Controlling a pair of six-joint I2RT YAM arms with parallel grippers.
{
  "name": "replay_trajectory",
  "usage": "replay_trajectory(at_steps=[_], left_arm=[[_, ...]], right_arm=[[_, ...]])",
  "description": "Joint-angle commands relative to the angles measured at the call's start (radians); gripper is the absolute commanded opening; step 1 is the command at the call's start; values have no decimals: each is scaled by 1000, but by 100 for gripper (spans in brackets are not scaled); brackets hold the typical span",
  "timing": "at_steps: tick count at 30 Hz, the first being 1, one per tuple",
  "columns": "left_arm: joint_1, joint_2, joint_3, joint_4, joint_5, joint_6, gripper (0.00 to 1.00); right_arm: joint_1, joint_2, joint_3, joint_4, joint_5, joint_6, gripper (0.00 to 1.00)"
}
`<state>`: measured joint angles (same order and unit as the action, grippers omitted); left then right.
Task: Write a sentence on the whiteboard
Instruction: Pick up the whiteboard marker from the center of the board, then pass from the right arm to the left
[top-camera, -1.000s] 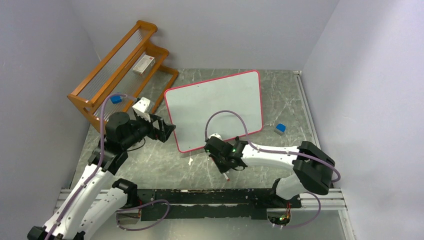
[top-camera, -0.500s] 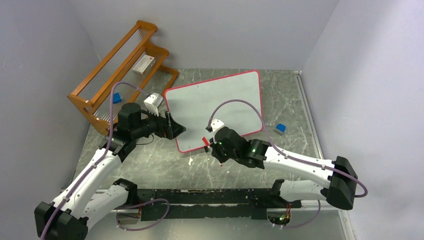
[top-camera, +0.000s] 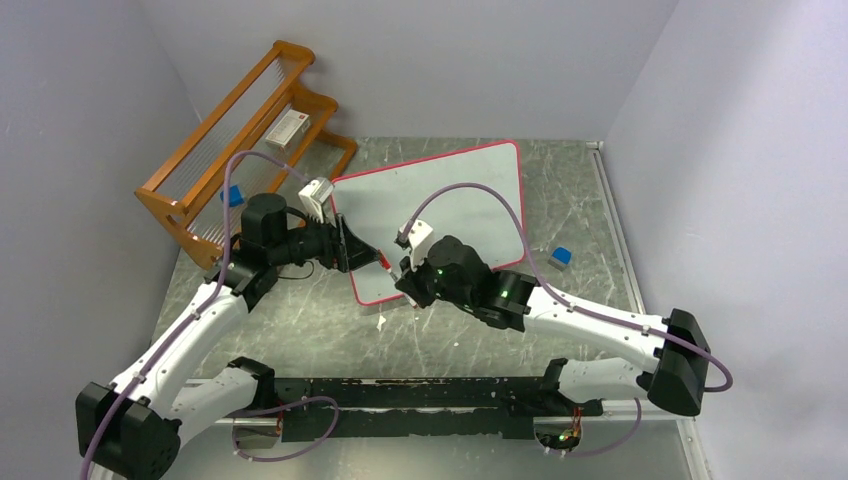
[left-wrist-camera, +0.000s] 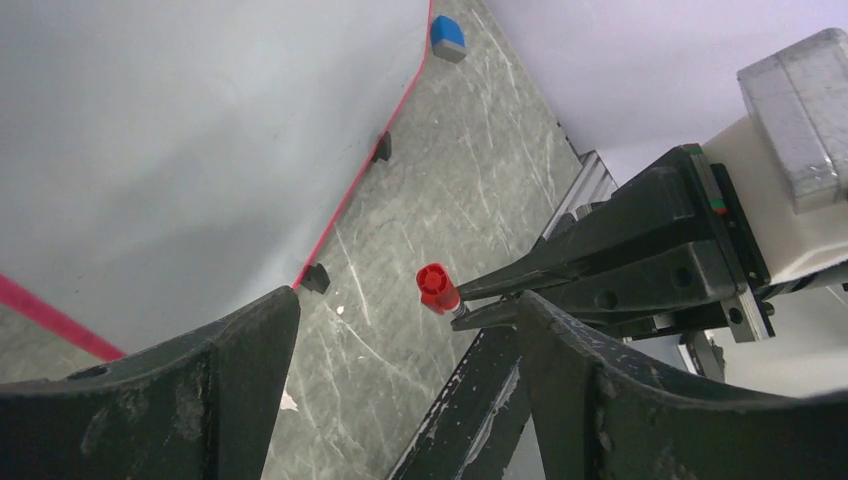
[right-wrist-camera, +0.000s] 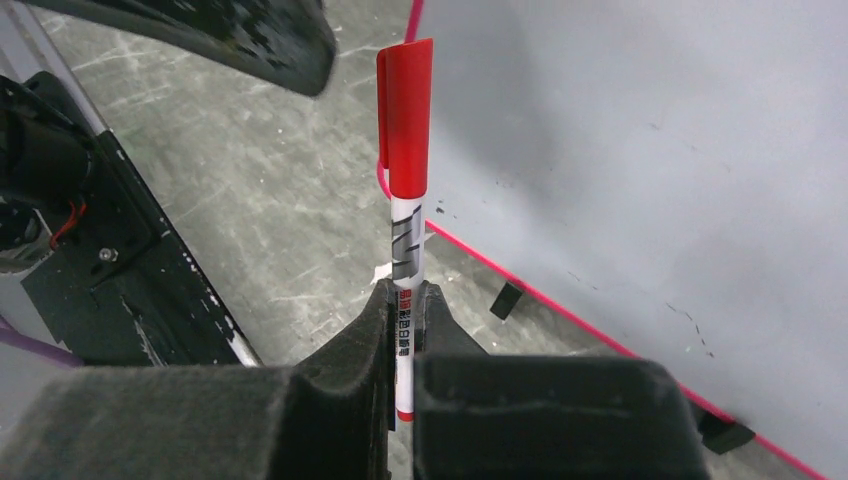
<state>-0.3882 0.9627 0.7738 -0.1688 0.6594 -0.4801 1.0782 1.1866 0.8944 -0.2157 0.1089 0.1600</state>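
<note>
The whiteboard, white with a thin red-pink frame, lies on the table; no sentence shows on its face. My right gripper is shut on the barrel of a red-capped marker, over the board's near-left corner. The cap points at my left gripper, which is open. The cap's end lies beyond the gap between the left fingers, apart from them.
A wooden rack with a small white box stands at the back left. A blue eraser lies right of the board. A white scrap lies near the board's corner. A black rail runs along the near edge.
My right arm swung left and raised the marker toward the left gripper. My left gripper moved right to the board's near-left corner, and its jaws narrowed a little.
</note>
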Motion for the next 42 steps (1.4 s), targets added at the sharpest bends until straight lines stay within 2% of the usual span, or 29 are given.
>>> replay_trajectory(at_steps=[1,16,20,30,32,35,36,37,40,42], left_arm=[[-5,24,19,60,71,-53,80],[-57,73,4,128,65,-92,49],[-58,70,4,122,53,-94,35],[-58,67,-5,97,34,-88,33],[-58,63,-4,98,30,-89,24],[-58,51,-2,100,12,-96,6],[-58,47,-3,106,10,-102,5],[-58,44,-6,114,9,-113,5],[-58,21,-26,152,-17,-164,5],[-58,-1,-45,187,-52,-203,5]], right_arm=[[-3,17,42,64,-34,-39,0],[-3,39,46,101,-36,-40,0],[-3,39,39,117,-23,-39,0],[-3,39,33,142,-2,-38,0],[-3,41,32,146,-4,-37,0],[-3,36,20,161,6,-28,0],[-3,31,13,172,7,-22,0],[-3,25,4,183,2,-14,3],[-2,-6,-34,244,4,19,23],[-6,-38,-66,289,16,47,30]])
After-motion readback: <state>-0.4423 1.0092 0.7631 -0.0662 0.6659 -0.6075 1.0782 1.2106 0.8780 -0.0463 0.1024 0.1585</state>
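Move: Just ahead of the left hand's open fingers, the red cap of the marker sits about 4 cm to the right, 1 cm back and 2 cm lower. The right hand's fingers, still pinching the barrel, are some 7 cm to the left hand's right, 5 cm back and 5 cm below; so from the right hand the left fingers are 7 cm left, 5 cm ahead, 5 cm up. The whiteboard's middle is about 12 cm right of the left hand, 14 cm farther out and 17 cm down. Handing the marker over in the air: the left hand eases about 2 cm to its right towards the cap, fingers closing in stages until they pinch the cap. The right hand meanwhile carries the marker some 2 cm left and 2 cm up, a little forward, into the left fingers, then at the very end starts opening and lets go of the barrel. ##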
